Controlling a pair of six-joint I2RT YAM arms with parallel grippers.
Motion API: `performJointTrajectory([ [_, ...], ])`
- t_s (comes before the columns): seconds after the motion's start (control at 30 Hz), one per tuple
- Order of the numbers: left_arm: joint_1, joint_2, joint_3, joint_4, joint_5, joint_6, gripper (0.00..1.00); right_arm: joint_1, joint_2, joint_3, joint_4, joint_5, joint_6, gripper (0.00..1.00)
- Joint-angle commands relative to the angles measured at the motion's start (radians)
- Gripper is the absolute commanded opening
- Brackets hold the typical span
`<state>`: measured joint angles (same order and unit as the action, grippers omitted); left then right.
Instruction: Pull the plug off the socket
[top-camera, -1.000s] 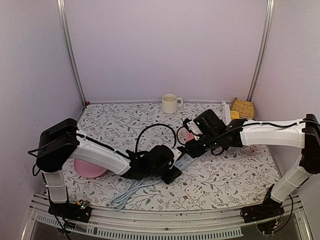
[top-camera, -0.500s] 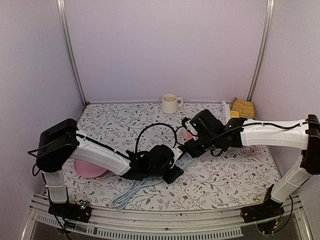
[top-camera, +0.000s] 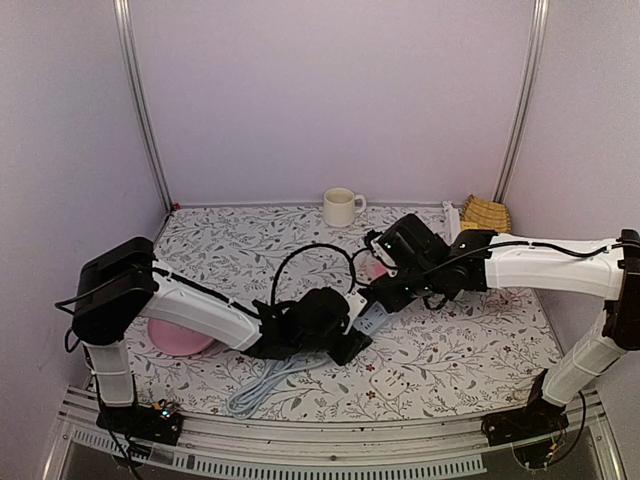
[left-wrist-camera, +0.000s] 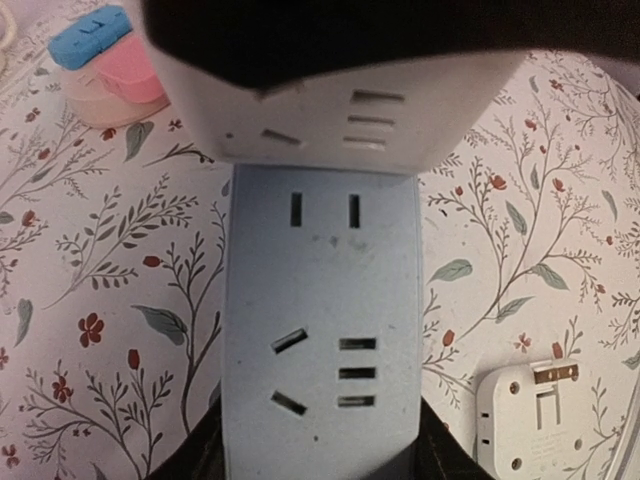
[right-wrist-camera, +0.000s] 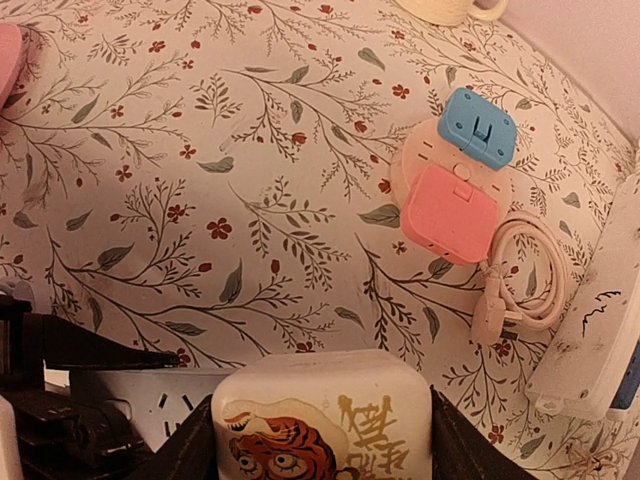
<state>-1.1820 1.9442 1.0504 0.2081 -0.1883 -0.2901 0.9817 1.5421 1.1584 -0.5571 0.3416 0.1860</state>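
Note:
The socket is a grey-white power strip (left-wrist-camera: 320, 320) held tilted over the flowered table, seen small in the top view (top-camera: 368, 318). My left gripper (left-wrist-camera: 320, 455) is shut on its near end, dark fingers (left-wrist-camera: 185, 455) on both sides. The plug, a white cube with a tiger picture (right-wrist-camera: 325, 420), sits over the strip's far end (left-wrist-camera: 330, 110). My right gripper (right-wrist-camera: 320, 445) is shut on it, with a finger (right-wrist-camera: 465, 450) against each side. Its prongs are hidden, so I cannot tell whether it is still seated in the strip.
A pink and blue adapter (right-wrist-camera: 455, 190) with a coiled cord (right-wrist-camera: 520, 270) lies beyond the plug. A loose white adapter (left-wrist-camera: 535, 415) lies right of the strip. The strip's grey cable (top-camera: 265, 380), a pink plate (top-camera: 180, 338), a cup (top-camera: 341, 207) and a yellow item (top-camera: 486, 213) are around.
My right gripper has risen slightly with the plug. The strip and its grey cable have moved a little with it; the left arm has barely moved.

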Motion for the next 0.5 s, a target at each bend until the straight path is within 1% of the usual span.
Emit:
performJointTrajectory([
  [0.0, 0.013, 0.034, -0.021, -0.145, -0.005, -0.032, 0.35, 0.041, -0.043, 0.060, 0.165, -0.071, 0.015, 0.34],
  [0.03, 0.013, 0.002, -0.023, -0.139, -0.006, -0.030, 0.47, 0.038, -0.047, 0.042, 0.169, -0.079, 0.012, 0.34],
  [0.07, 0.013, -0.015, -0.027, -0.131, -0.008, -0.025, 0.55, 0.037, -0.050, 0.032, 0.170, -0.088, 0.007, 0.34],
  [0.13, 0.013, -0.039, -0.035, -0.114, -0.013, -0.017, 0.66, 0.036, -0.053, 0.027, 0.170, -0.104, -0.001, 0.34],
  [0.17, 0.014, -0.050, -0.041, -0.104, -0.014, -0.013, 0.69, 0.036, -0.055, 0.025, 0.171, -0.108, -0.004, 0.34],
  [0.23, 0.012, -0.073, -0.056, -0.080, -0.016, -0.006, 0.75, 0.035, -0.056, 0.018, 0.171, -0.113, -0.008, 0.34],
  [0.3, 0.010, -0.098, -0.080, -0.048, -0.019, -0.003, 0.78, 0.034, -0.058, 0.006, 0.171, -0.117, -0.007, 0.34],
  [0.37, 0.010, -0.126, -0.111, -0.023, -0.028, -0.004, 0.80, 0.033, -0.060, -0.002, 0.171, -0.117, -0.006, 0.34],
  [0.47, 0.009, -0.167, -0.162, 0.038, -0.022, -0.001, 0.79, 0.032, -0.066, -0.016, 0.170, -0.123, 0.001, 0.34],
])
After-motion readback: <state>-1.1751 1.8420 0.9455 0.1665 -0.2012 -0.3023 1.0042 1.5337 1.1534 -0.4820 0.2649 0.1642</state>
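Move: The left hand grips the socket strip near its cable end; the strip's middle lies about 3 cm ahead, 4 cm right and 1 cm higher. The held white adapter is some 5 cm ahead, 7 right and 6 above that hand, the loose white plug about 8 back, 8 right and 5 below it. From the right hand, which holds the adapter, the strip's middle is roughly 3 cm back, 4 left and 6 below; the pink plug is 10 ahead, 3 right and 12 below. Leftward go both hands together, the left about 3 cm with a shallow dip and recovery, the right some 2.5 cm, drawing slightly back and up. The left fingers spread wide and release their pinch on the socket strip, while the right keeps the adapter clamped and turns about 5 degrees counter-clockwise. ##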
